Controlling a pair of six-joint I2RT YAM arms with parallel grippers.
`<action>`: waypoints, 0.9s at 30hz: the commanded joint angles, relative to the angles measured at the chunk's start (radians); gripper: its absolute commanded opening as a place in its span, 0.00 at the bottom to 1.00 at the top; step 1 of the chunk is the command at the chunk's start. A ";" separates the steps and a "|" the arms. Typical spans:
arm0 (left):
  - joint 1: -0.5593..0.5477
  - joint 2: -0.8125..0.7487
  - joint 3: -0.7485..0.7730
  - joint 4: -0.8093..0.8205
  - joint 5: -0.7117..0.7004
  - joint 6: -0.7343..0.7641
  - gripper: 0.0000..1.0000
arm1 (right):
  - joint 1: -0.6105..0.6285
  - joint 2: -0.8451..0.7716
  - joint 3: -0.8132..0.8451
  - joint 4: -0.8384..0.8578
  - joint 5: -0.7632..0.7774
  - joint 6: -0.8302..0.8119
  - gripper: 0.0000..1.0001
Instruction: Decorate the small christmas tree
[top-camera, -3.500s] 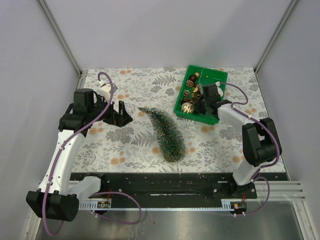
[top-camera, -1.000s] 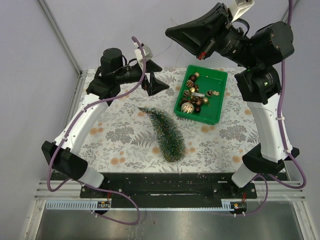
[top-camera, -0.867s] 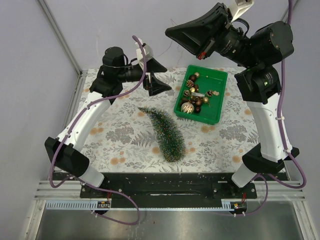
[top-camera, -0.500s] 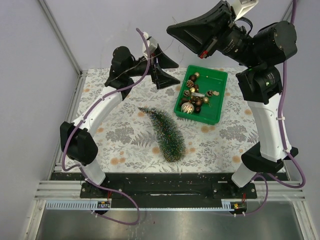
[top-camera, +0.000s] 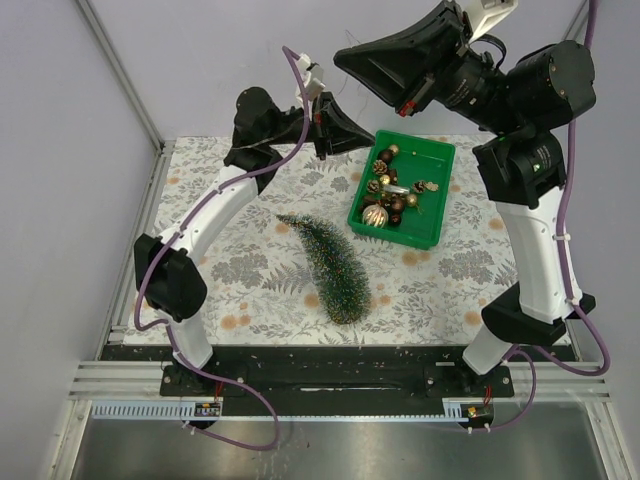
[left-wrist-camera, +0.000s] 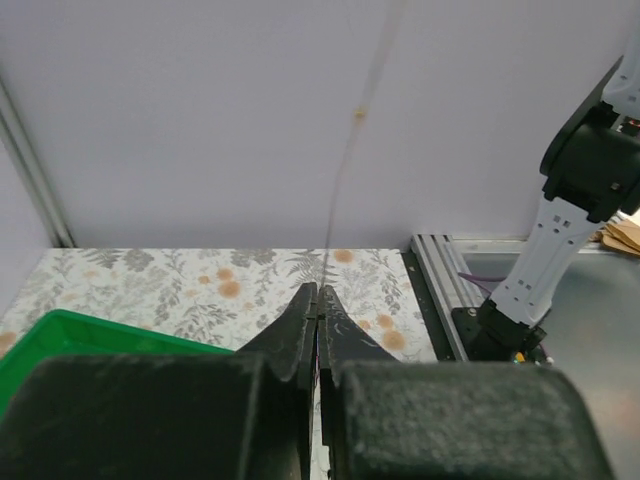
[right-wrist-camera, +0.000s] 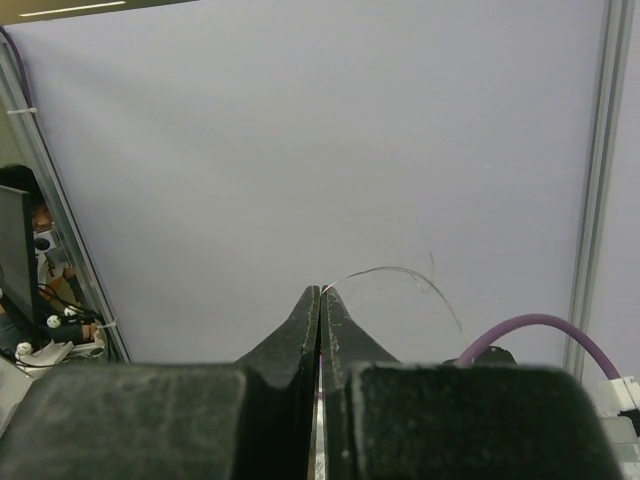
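Note:
The small christmas tree (top-camera: 330, 262) lies on its side in the middle of the floral mat, bristly dark green, its point toward the back left. My right gripper (top-camera: 337, 60) is raised high over the back of the table. Its jaws (right-wrist-camera: 321, 292) are shut on a thin wire strand (right-wrist-camera: 400, 270) that curls out from the tips. My left gripper (top-camera: 370, 140) hovers by the back-left corner of the green bin (top-camera: 358, 195). It is shut too (left-wrist-camera: 321, 290), with the strand (left-wrist-camera: 340, 180) rising from its tips and a tiny bead on it.
The green bin holds several ornaments (top-camera: 392, 197): gold and dark baubles and pinecones. White walls and metal frame posts (top-camera: 120, 70) enclose the table on three sides. The right arm's base column (left-wrist-camera: 540, 260) shows in the left wrist view.
My left arm has swung up and to the right, from over the mat's back left to beside the bin, and its jaws have gone from open to shut. The right arm has risen from the bin to high over the back of the table.

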 joint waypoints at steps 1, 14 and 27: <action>0.006 -0.019 0.123 -0.146 -0.058 0.148 0.00 | 0.005 -0.062 0.010 -0.024 0.038 -0.061 0.00; 0.179 -0.070 0.352 0.125 -0.155 -0.016 0.00 | 0.005 -0.307 -0.335 -0.022 0.089 -0.179 0.00; 0.371 -0.194 0.334 0.290 -0.153 -0.121 0.00 | 0.007 -0.344 -0.449 0.103 0.084 -0.104 0.00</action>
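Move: The closed left gripper already holds the thin light wire, which runs up towards the right gripper's shut tips. The Christmas tree lies well below the left hand, its middle some 9 cm back, 7 cm left and 40 cm down; the green box is about 12 cm ahead, 11 cm right and 42 cm down. From the right hand the tree is about 4 cm ahead, 1 cm right and 66 cm down. Keep both grippers shut on the light wire and carry the left one high and out to its left, rising about 20 cm, upward first and then also some 16 cm left, away from the green box. Swing its fingers upward and counter-clockwise as it goes. Ease the right gripper back and to its right by a few centimetres, then let it sink slightly. ##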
